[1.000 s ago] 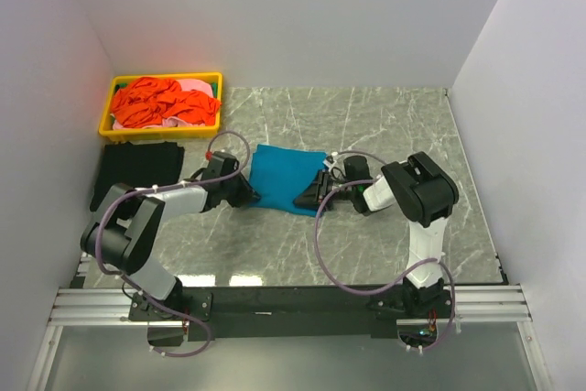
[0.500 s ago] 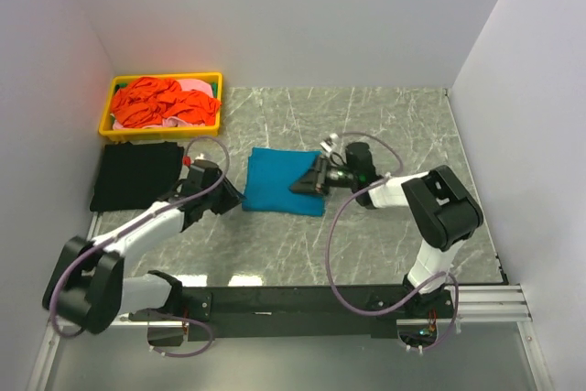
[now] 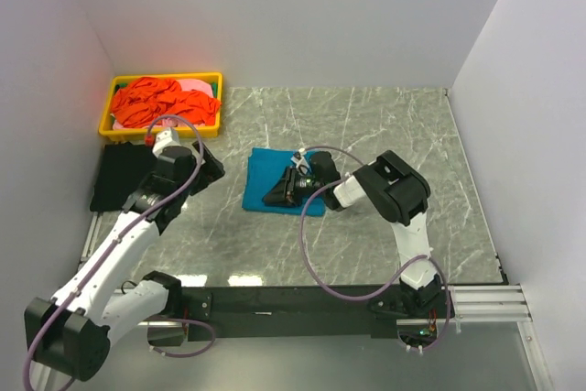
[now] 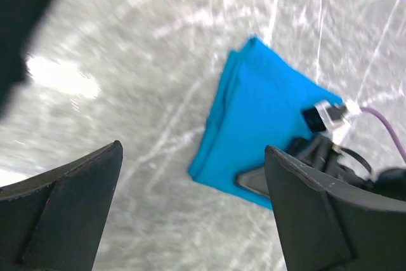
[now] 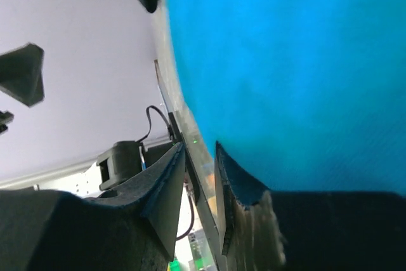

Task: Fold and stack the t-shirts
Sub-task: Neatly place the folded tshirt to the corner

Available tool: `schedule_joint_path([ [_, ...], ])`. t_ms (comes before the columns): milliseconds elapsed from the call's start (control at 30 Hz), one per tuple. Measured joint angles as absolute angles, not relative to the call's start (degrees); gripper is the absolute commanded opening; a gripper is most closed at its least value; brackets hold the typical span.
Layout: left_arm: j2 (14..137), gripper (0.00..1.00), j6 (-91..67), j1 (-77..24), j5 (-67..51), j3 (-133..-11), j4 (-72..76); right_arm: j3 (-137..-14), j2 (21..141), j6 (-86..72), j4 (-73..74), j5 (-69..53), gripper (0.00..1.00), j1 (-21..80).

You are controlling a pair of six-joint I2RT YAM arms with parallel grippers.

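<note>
A teal-blue t-shirt (image 3: 275,167) lies folded into a rectangle on the marble table, left of middle. My right gripper (image 3: 272,199) rests low on the shirt's near-left part. In the right wrist view its fingers (image 5: 200,150) stand a little apart with nothing between them, and the blue cloth (image 5: 285,61) lies beside one finger. My left gripper (image 3: 209,169) hovers left of the shirt, wide open and empty (image 4: 193,150). To its right are the shirt (image 4: 254,112) and the right gripper (image 4: 254,183). A black t-shirt (image 3: 124,180) lies flat at the far left.
A yellow tray (image 3: 165,77) stands at the back left corner and holds crumpled orange-red t-shirts (image 3: 156,103) and a pink one (image 3: 192,87). White walls close in the table on three sides. The right arm's purple cable (image 3: 311,244) loops over the near table.
The left gripper has let go of the teal shirt's left edge, opened wide and drawn back to the left. The right gripper has slid leftward across the shirt.
</note>
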State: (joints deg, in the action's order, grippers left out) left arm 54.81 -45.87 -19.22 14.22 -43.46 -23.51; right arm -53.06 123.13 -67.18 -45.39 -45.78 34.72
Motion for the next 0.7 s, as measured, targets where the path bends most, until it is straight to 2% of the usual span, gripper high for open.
schedule_joint_path([
  [200,51.0,1.0,-39.7,-19.0,21.4,-44.6,-24.0,-53.6,117.9,-61.8,-37.1,-45.0,0.33,32.2],
  [367,50.0,0.99,-36.4,-18.9,24.2,-44.1,-23.7,-60.4,114.6,-55.2,-28.1,-44.4,0.33,24.9],
  [533,48.4,0.99,-34.5,-18.9,24.9,-43.1,-23.4,-65.7,115.7,-52.5,-24.4,-44.4,0.33,16.3],
  [700,48.2,1.0,-33.6,-18.7,24.9,-43.0,-23.3,-68.8,122.8,-52.6,-25.5,-44.9,0.33,13.2],
])
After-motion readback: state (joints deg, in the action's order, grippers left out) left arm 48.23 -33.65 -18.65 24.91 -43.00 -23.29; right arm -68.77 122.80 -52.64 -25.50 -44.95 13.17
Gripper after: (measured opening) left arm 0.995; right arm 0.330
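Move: My right hand is at the near left part of the folded blue t-shirt, just above or on the cloth, with the shirt's middle about 5 cm ahead, 4 cm to the right and a couple of cm below. Its far right corner is some 15 cm ahead and 12 cm right. From my left hand, high and wide open, the shirt's middle lies about 21 cm right and level; the black cloth is 23 cm left and level, the yellow bin 23 cm ahead and 16 cm left, all well below. I lift my right hand off the shirt's near part and swing it, fingers still slightly apart, about 17 cm forward and 12 cm to the right in a low arc, turning it some 20 degrees clockwise and sinking again over the far right corner. My left hand, still wide open, backs off about 5 cm left and a little up, rolling its left side up. ##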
